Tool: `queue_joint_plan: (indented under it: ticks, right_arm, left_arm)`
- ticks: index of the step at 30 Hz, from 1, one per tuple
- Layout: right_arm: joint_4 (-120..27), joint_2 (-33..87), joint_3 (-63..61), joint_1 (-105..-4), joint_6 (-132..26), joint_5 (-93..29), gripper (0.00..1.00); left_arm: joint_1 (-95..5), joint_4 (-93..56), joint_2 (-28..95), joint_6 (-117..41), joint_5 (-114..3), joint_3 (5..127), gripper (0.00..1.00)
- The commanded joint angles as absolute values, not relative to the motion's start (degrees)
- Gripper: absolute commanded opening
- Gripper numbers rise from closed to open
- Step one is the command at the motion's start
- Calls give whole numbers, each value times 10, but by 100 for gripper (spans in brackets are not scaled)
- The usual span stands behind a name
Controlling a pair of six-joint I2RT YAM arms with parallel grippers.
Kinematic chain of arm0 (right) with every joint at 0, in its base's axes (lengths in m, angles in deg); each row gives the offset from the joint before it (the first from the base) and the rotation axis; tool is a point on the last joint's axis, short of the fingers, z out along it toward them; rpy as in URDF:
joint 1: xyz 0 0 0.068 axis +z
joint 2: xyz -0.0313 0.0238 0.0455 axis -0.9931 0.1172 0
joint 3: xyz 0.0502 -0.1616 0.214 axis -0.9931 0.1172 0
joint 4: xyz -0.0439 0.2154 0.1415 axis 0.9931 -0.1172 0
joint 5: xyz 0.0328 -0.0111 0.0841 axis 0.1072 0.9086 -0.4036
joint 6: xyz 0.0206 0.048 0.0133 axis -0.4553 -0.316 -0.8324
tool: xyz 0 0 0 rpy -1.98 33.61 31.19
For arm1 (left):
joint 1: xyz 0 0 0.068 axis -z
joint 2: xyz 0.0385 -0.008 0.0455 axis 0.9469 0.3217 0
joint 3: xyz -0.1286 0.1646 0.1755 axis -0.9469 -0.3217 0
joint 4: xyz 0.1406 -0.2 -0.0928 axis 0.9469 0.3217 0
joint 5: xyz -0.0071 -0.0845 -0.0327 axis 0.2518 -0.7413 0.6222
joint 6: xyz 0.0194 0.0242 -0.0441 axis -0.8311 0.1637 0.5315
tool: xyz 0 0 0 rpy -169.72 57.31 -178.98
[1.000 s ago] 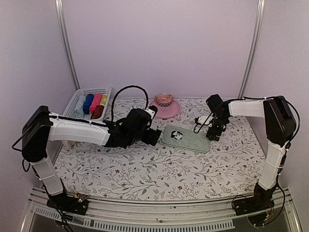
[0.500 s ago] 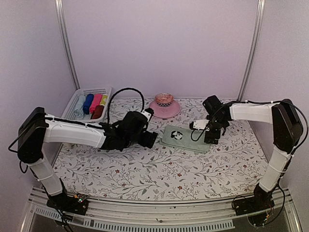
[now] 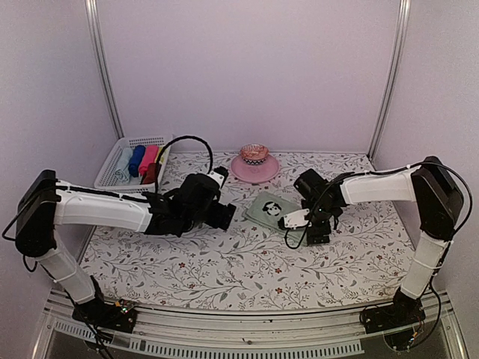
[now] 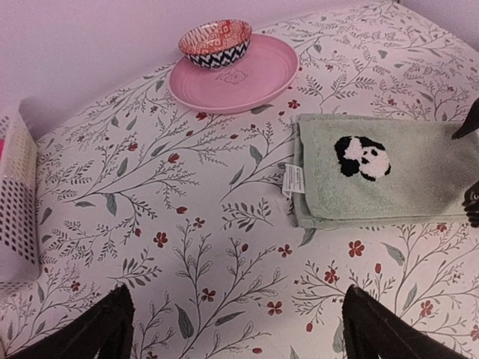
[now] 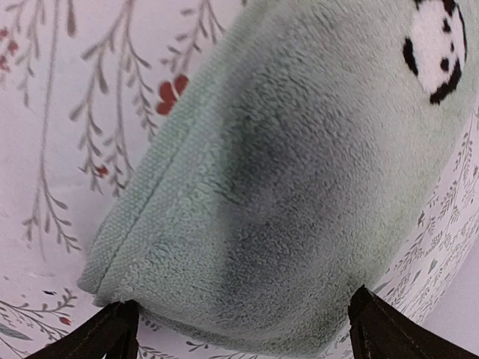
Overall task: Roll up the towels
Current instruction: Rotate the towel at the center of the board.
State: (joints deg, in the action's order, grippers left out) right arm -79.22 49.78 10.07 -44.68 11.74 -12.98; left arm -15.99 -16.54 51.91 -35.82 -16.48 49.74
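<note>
A pale green towel (image 3: 268,211) with a panda motif (image 4: 361,157) lies folded flat on the floral cover, right of centre. Its right end bulges between the fingers of my right gripper (image 3: 314,229), and in the right wrist view the green towel (image 5: 299,187) fills the frame above the open right gripper (image 5: 243,336). My left gripper (image 3: 224,217) hovers just left of the green towel (image 4: 374,176); in the wrist view the left gripper (image 4: 236,333) is open with only bare cover between its fingers. A dark red-brown towel (image 3: 150,173) lies rolled in the basket.
A white basket (image 3: 112,163) at the back left holds several coloured rolls. A pink plate (image 3: 241,170) with a patterned bowl (image 3: 254,153) stands behind the green towel. The basket's wall (image 4: 15,194) shows at the left of the left wrist view.
My right gripper has swung left and nearer, onto the green towel's right end. My left gripper has drawn back to the left, away from the towel's left edge.
</note>
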Motion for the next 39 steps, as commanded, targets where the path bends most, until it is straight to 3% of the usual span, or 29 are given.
queue_joint_plan:
  ticks: [1, 9, 15, 27, 32, 39]
  right_arm:
    - [-813, 518, 107, -365, 105, -206, 99]
    - [-733, 587, -56, -274, 29, -233, 99]
    - [-728, 608, -180, -278, -31, -246, 99]
    - [-753, 636, -263, -490, -192, -366, 100]
    - [-765, 700, -297, -541, -232, -411, 81]
    - [-811, 775, -358, -576, -274, -499, 76]
  left_arm:
    - [-153, -148, 482, -349, -133, 479, 97]
    - [-155, -119, 436, -334, -99, 451, 97]
    - [-158, -111, 405, -327, -90, 422, 97]
    - [-160, -135, 419, -322, -118, 405, 97]
    - [-160, -135, 420, -329, -122, 408, 97]
    - [-160, -133, 421, -328, -127, 406, 97]
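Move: The right hand is down on the light green folded towel's near right end, fingers wide open; the towel's middle lies about 8 cm ahead and 9 cm left of it, some 2 cm lower. Beyond stands the pink plate, about 31 cm ahead and 17 cm left, with the bowl on it, roughly 33 cm ahead and 17 cm left. From the left hand the towel is about 12 cm ahead, 15 cm right and 13 cm below. Keeping low against the towel, the open right hand sweeps its near right end left and some 5 cm back to swing the towel clockwise, then carries on left to about 21 cm, lifting clear, and arcs up, forward and back right before sinking over the towel's far edge, near the plate. Its wrist rolls some 45 degrees so the fingers lean left, turns clockwise and the fingers close partway, while the empty left hand draws about 5 cm left, briefly rising. ##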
